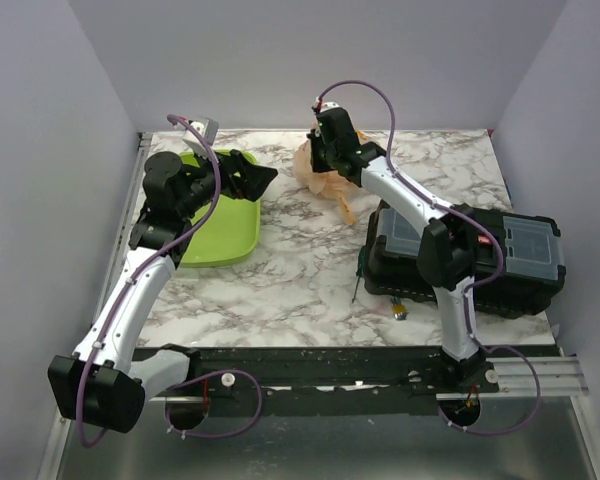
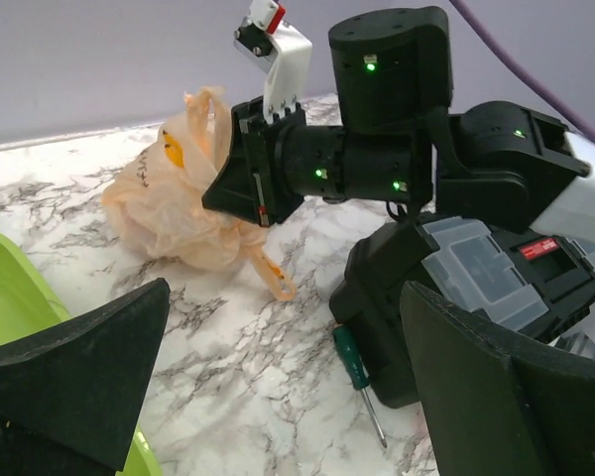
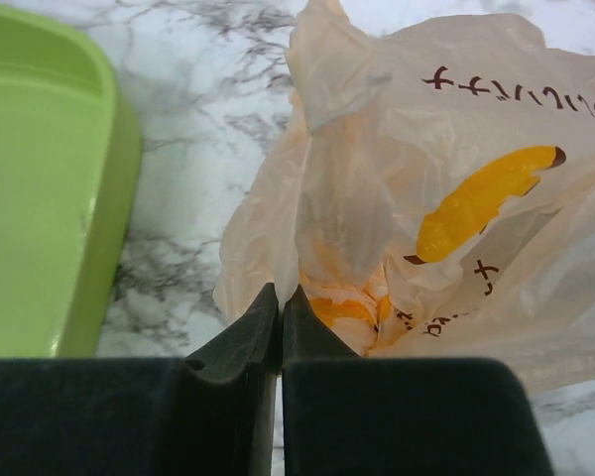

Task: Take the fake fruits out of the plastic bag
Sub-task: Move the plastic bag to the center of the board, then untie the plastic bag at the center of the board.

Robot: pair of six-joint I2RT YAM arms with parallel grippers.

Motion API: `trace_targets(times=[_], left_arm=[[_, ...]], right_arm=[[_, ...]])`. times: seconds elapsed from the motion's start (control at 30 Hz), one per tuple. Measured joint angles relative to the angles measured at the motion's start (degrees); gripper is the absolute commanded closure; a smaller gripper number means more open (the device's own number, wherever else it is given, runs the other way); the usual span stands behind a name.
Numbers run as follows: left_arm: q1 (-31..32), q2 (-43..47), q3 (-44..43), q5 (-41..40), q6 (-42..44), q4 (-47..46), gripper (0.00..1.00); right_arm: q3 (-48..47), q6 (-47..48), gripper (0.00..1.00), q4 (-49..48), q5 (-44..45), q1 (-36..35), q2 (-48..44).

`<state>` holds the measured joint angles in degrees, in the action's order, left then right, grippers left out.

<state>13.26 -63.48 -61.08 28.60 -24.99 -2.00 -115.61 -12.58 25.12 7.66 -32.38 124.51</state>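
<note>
The peach-beige plastic bag (image 1: 320, 175) with orange fruit prints lies crumpled at the far middle of the marble table; it also shows in the left wrist view (image 2: 169, 198) and the right wrist view (image 3: 446, 188). My right gripper (image 3: 281, 295) is shut on a fold of the bag's edge, right at the bag (image 1: 325, 150). A yellow-orange shape (image 3: 342, 309) shows through the plastic just past the fingertips; I cannot tell if it is the mango. The grapes are hidden. My left gripper (image 2: 278, 397) is open and empty, above the tray's right edge (image 1: 250, 180).
A lime-green tray (image 1: 220, 225) lies at the left. A black toolbox with a clear lid (image 1: 480, 250) stands at the right under my right arm. A green-handled screwdriver (image 2: 355, 362) lies beside the toolbox. A small yellow object (image 1: 398, 312) lies near the front.
</note>
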Motion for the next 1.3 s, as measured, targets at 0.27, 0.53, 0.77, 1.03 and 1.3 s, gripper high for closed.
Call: trace_targets(times=[0.27, 0.53, 0.77, 1.03, 1.3], left_arm=[[0.1, -0.7, 0.0, 2.0, -1.2, -0.5, 0.01], [0.3, -1.9, 0.0, 3.0, -2.5, -0.8, 0.01], [0.3, -2.3, 0.0, 3.4, -3.2, -0.9, 0.01], [0.7, -3.8, -0.2, 3.1, -2.9, 0.2, 0.03], [1.5, -4.2, -0.7, 0.4, -0.8, 3.4, 0.03]], right_arm=[[15.2, -6.6, 0.95, -0.8, -2.3, -6.9, -10.8], [30.1, -13.0, 0.85, -3.2, -5.4, -10.8, -22.4], [37.6, -16.8, 0.46, -7.1, -8.4, -11.8, -31.7], [38.1, -17.9, 0.45, -4.8, 0.1, -11.9, -34.2], [40.6, -26.7, 0.37, -2.2, 13.8, -11.9, -34.6]])
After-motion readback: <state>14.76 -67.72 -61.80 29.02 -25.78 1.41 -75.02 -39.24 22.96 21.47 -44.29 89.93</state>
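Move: The right hand still pinches the plastic bag by its upper edge, with the bag's body about 3 cm to its right, 1 cm ahead and 7 cm below. The board's centre, where the bag is headed, lies roughly 19 cm back, 2 cm to the right and 13 cm down. The green tray's middle is some 27 cm left and 11 cm back, the black toolbox's about 41 cm right and 25 cm back, both around 10 cm lower. From the left hand the board's centre is some 8 cm back, 12 cm right and 30 cm down. Back towards the base goes the right hand, nearly 20 cm and drifting left a little, drawing the pinched bag towards the board's centre. Its fingers then open and let the bag go as it rises a few centimetres; it swings clockwise, slides right and sinks slightly, ending open at the bag's right side. The open left hand sinks about 3 cm. ##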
